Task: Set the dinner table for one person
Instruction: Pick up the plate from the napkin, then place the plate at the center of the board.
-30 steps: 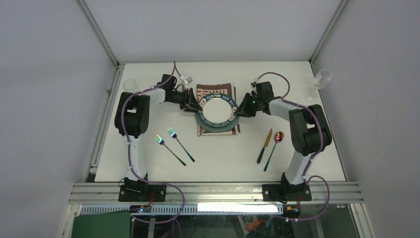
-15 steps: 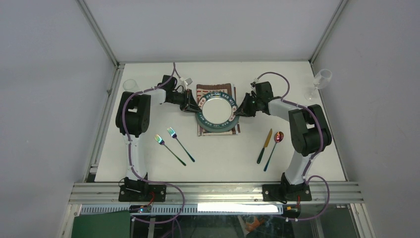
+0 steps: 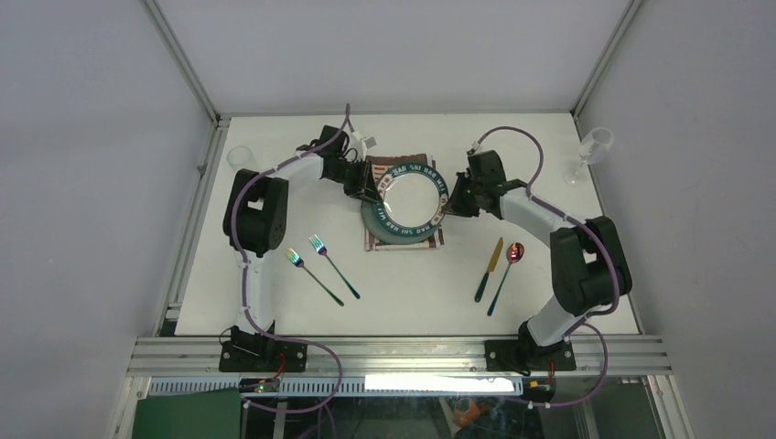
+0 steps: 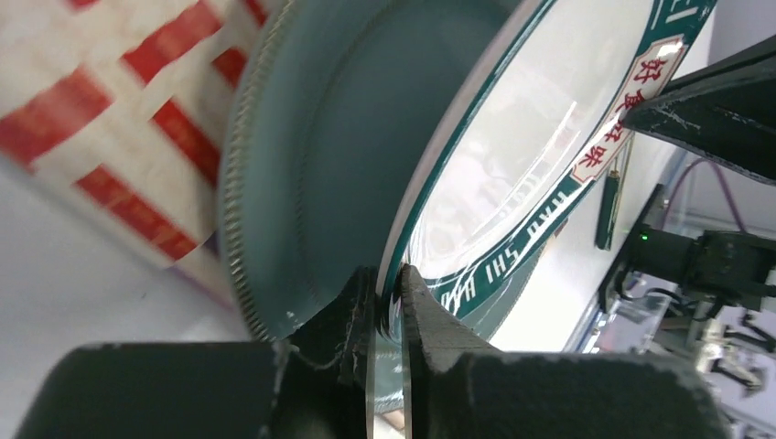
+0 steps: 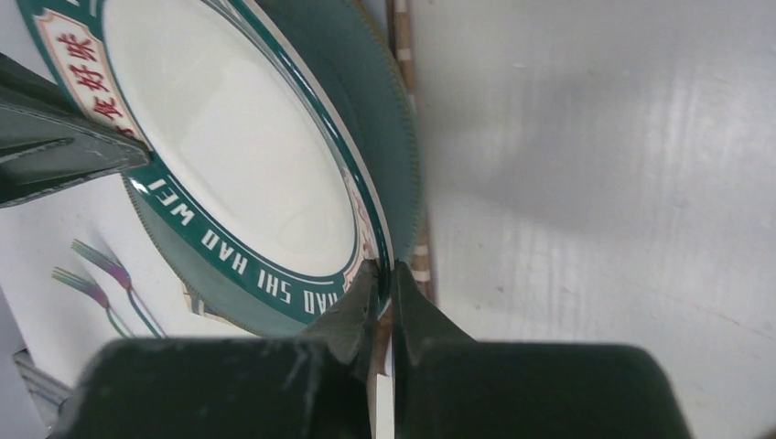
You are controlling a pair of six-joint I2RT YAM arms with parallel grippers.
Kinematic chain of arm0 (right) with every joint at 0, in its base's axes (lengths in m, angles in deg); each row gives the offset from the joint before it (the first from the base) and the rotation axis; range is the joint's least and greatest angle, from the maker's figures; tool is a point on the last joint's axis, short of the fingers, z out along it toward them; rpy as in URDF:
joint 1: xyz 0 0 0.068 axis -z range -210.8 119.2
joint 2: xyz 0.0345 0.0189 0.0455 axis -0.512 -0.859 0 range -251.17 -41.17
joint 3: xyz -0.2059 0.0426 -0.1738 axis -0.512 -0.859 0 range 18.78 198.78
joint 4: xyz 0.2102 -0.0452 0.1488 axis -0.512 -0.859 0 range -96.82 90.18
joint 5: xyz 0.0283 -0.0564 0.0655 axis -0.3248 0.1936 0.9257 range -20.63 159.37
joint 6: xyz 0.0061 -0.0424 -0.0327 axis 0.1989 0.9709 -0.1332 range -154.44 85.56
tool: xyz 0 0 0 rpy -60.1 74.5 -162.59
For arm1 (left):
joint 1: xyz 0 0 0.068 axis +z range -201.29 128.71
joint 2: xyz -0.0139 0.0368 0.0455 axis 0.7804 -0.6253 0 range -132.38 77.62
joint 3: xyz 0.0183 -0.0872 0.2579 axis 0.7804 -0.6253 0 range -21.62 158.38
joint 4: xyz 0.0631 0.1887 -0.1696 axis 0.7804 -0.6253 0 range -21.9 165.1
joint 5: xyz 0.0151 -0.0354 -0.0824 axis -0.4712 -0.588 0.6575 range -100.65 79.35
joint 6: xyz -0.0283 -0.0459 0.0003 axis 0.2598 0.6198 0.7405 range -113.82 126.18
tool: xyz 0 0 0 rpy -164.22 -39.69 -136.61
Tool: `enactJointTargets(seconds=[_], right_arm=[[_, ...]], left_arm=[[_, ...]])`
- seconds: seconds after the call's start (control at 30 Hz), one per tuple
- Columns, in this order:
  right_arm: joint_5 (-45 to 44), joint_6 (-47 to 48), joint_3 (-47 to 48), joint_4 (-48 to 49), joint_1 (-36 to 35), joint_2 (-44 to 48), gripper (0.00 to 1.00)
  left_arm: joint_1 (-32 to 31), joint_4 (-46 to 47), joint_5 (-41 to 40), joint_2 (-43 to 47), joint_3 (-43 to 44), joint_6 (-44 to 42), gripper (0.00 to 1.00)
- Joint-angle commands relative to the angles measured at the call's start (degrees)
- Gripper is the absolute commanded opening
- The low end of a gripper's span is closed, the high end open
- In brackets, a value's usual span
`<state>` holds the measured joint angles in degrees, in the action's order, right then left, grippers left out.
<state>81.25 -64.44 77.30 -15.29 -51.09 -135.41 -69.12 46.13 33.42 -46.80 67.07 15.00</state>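
A white plate with a green lettered rim (image 3: 410,194) hangs tilted above a larger teal plate (image 3: 393,232), which lies on the striped placemat (image 3: 395,161) on the white dinner table (image 3: 412,293). My left gripper (image 3: 373,194) is shut on the lettered plate's left rim; in the left wrist view its fingertips (image 4: 391,283) pinch the thin edge of the plate (image 4: 522,155), with the teal plate (image 4: 339,137) behind. My right gripper (image 3: 447,203) is shut on the opposite rim, its tips (image 5: 384,274) clamping the edge of the plate (image 5: 229,137).
Two iridescent forks (image 3: 322,251) (image 3: 307,272) lie at front left. A knife (image 3: 490,267) and a spoon (image 3: 509,265) lie at front right. A stemmed glass (image 3: 590,146) stands at the far right corner, a tumbler (image 3: 240,157) at the far left edge.
Both grippers have closed on the lettered plate's rim and lifted it off the teal plate. It now sits higher and farther to the right, and both arms have shifted to the right.
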Motion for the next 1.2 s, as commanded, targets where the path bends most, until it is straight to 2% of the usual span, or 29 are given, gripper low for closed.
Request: enactJointTargets(seconds=[0.0, 0.17, 0.4, 0.6, 0.73, 0.9, 1.17], right_arm=[[-1.72, -0.06, -0.74, 3.47, -3.11, 7.23, 0.0], [-7.24, -1.93, -4.92, 2.45, -3.11, 13.95, 0.0], [-15.33, -4.62, -9.77, -1.06, -3.24, 23.33, 0.0], [-21.91, -6.57, -11.54, -6.59, -3.19, 30.17, 0.0], [-22.35, -7.05, -13.12, -8.14, -3.24, 32.74, 0.0], [-21.89, -7.31, -13.96, -8.86, -3.18, 31.9, 0.0], [-26.28, -6.21, -13.67, -6.52, -3.25, 29.98, 0.0]], left_arm=[[-7.89, -3.78, -2.37, 0.51, 8.12, -6.0, 0.0], [-12.54, -8.75, -4.88, -4.05, 18.0, -7.96, 0.0], [-18.9, -13.05, -4.5, -10.93, 29.19, -8.3, 0.0], [-22.77, -13.65, -4.88, -14.79, 32.05, -8.6, 0.0], [-25.07, -13.7, -4.53, -16.89, 33.56, -8.26, 0.0], [-26.7, -13.63, -3.21, -18.6, 34.54, -7.09, 0.0], [-27.59, -13.38, -2.74, -18.39, 35.65, -8.29, 0.0]])
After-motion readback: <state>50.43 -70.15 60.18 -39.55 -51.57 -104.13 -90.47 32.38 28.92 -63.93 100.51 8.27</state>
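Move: Both hands already hold the white plate by its opposite rims, over the green plate. The bare table right of the napkin, where it is taken, centres about 24 cm right of the left hand and 5 cm back, 4 cm below. From the right hand it is some 5 cm right and 3 cm back, 7 cm below; the green plate's middle is 14 cm left and level, the knife 11 cm right and 16 cm back, the spoon 15 cm right and 17 cm back. Keeping their pinch on the white plate's rim, both hands carry it right, off the green plate and towards the bare table beside the napkin: the left some 17 cm right and finally about 4 cm back, the right about 14 cm right and 12 cm back, towards the knife and spoon. Both arc up about 3 cm and sink again by most of that, turning clockwise some 20 degrees, while the right wrist also rolls its left side down. ##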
